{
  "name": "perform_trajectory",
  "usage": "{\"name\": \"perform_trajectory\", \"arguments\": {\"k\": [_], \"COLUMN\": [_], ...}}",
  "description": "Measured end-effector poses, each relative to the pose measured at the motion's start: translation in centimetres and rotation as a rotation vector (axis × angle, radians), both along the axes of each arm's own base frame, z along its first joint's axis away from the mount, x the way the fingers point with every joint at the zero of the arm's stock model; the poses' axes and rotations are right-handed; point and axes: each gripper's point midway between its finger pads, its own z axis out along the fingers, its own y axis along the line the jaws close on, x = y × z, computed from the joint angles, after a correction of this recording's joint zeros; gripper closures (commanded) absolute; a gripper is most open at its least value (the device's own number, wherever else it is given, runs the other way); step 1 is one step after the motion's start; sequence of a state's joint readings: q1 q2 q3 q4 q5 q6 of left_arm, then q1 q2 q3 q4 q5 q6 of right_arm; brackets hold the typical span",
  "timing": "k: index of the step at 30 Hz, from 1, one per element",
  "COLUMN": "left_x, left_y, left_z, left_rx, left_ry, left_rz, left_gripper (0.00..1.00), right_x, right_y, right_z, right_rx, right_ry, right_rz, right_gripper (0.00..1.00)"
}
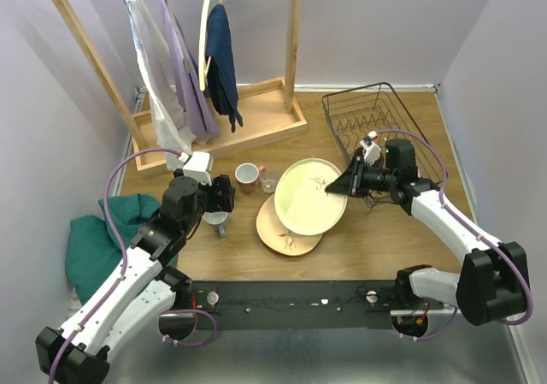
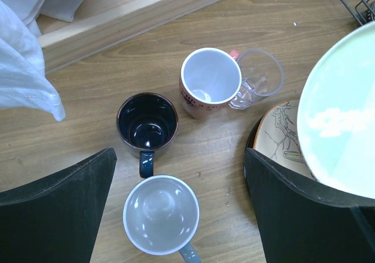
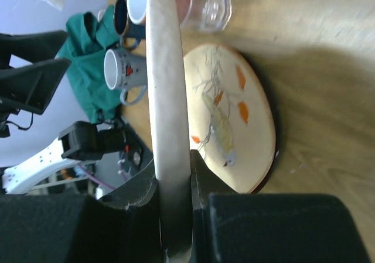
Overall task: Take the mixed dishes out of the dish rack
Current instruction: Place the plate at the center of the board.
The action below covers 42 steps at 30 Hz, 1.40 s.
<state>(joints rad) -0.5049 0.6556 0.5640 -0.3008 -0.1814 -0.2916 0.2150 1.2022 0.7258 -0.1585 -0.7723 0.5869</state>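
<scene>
The dark wire dish rack (image 1: 376, 117) stands at the back right. My right gripper (image 1: 346, 185) is shut on the right rim of a large cream plate (image 1: 308, 196), seen edge-on in the right wrist view (image 3: 167, 87). That plate hangs tilted over a beige plate with a bird on it (image 1: 282, 233), which lies flat on the table (image 3: 234, 116). My left gripper (image 2: 179, 210) is open above a grey mug (image 2: 161, 214). A dark mug (image 2: 147, 121), a pinkish mug (image 2: 210, 81) and a clear glass (image 2: 258, 75) stand just beyond it.
A wooden clothes rack (image 1: 171, 59) with hanging garments fills the back left, its base board close behind the mugs. A teal cloth (image 1: 98, 239) lies bunched at the table's left edge beside the left arm. Pale grey walls close in both sides.
</scene>
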Motion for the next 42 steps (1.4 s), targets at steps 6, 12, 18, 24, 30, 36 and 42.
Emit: {"name": "perform_trajectory", "arguments": {"k": [6,12,18,24,30,36,42], "left_x": [0.0,0.0,0.0,0.0,0.0,0.0,0.0], "left_y": [0.0,0.0,0.0,0.0,0.0,0.0,0.0], "left_z": [0.0,0.0,0.0,0.0,0.0,0.0,0.0], "left_rx": [0.0,0.0,0.0,0.0,0.0,0.0,0.0], "left_ry": [0.0,0.0,0.0,0.001,0.001,0.001,0.001], "left_rz": [0.0,0.0,0.0,0.0,0.0,0.0,0.0], "left_gripper": [0.01,0.01,0.01,0.01,0.01,0.01,0.01], "right_x": [-1.8,-2.5,-3.4,-4.4,-4.6,-4.7,-4.9], "right_y": [1.3,1.6,2.5,2.7,2.6,2.0,1.3], "right_z": [-1.8,-3.8,-5.5,-6.8,-7.0,-7.8,-8.4], "right_rx": [0.046,0.065,0.044,0.03,0.008,-0.066,-0.142], "right_ry": [0.085,0.162,0.222,0.264,0.269,0.276,0.291], "right_rz": [0.013,-0.002,0.031,0.051,0.068,0.076,0.084], "right_gripper": [0.99,0.99,0.98,0.86,0.66,0.48,0.37]}}
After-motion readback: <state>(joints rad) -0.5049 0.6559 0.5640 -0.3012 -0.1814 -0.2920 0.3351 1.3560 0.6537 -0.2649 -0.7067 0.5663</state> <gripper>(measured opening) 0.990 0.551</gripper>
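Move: The right hand holds the cream plate by its rim. The stack of plates it is bound for lies about 10 cm back from that hand, 12 cm to its left and 10 cm below. The glass stands some 17 cm left of the hand and 3 cm ahead, the red mug 24 cm left and 4 cm ahead; the dish rack's middle is 16 cm ahead, 15 cm right. From the idle left hand, the stack is about 17 cm right, 8 cm back and 12 cm lower. Down and back, drifting slightly left, the right hand brings the cream plate onto the plate stack, sinking about 7 cm while the fingers tip down some 15 degrees to level it. It then eases to a near stop and opens the fingers around the rim, settling about another 1.5 cm lower and edging a little right. ##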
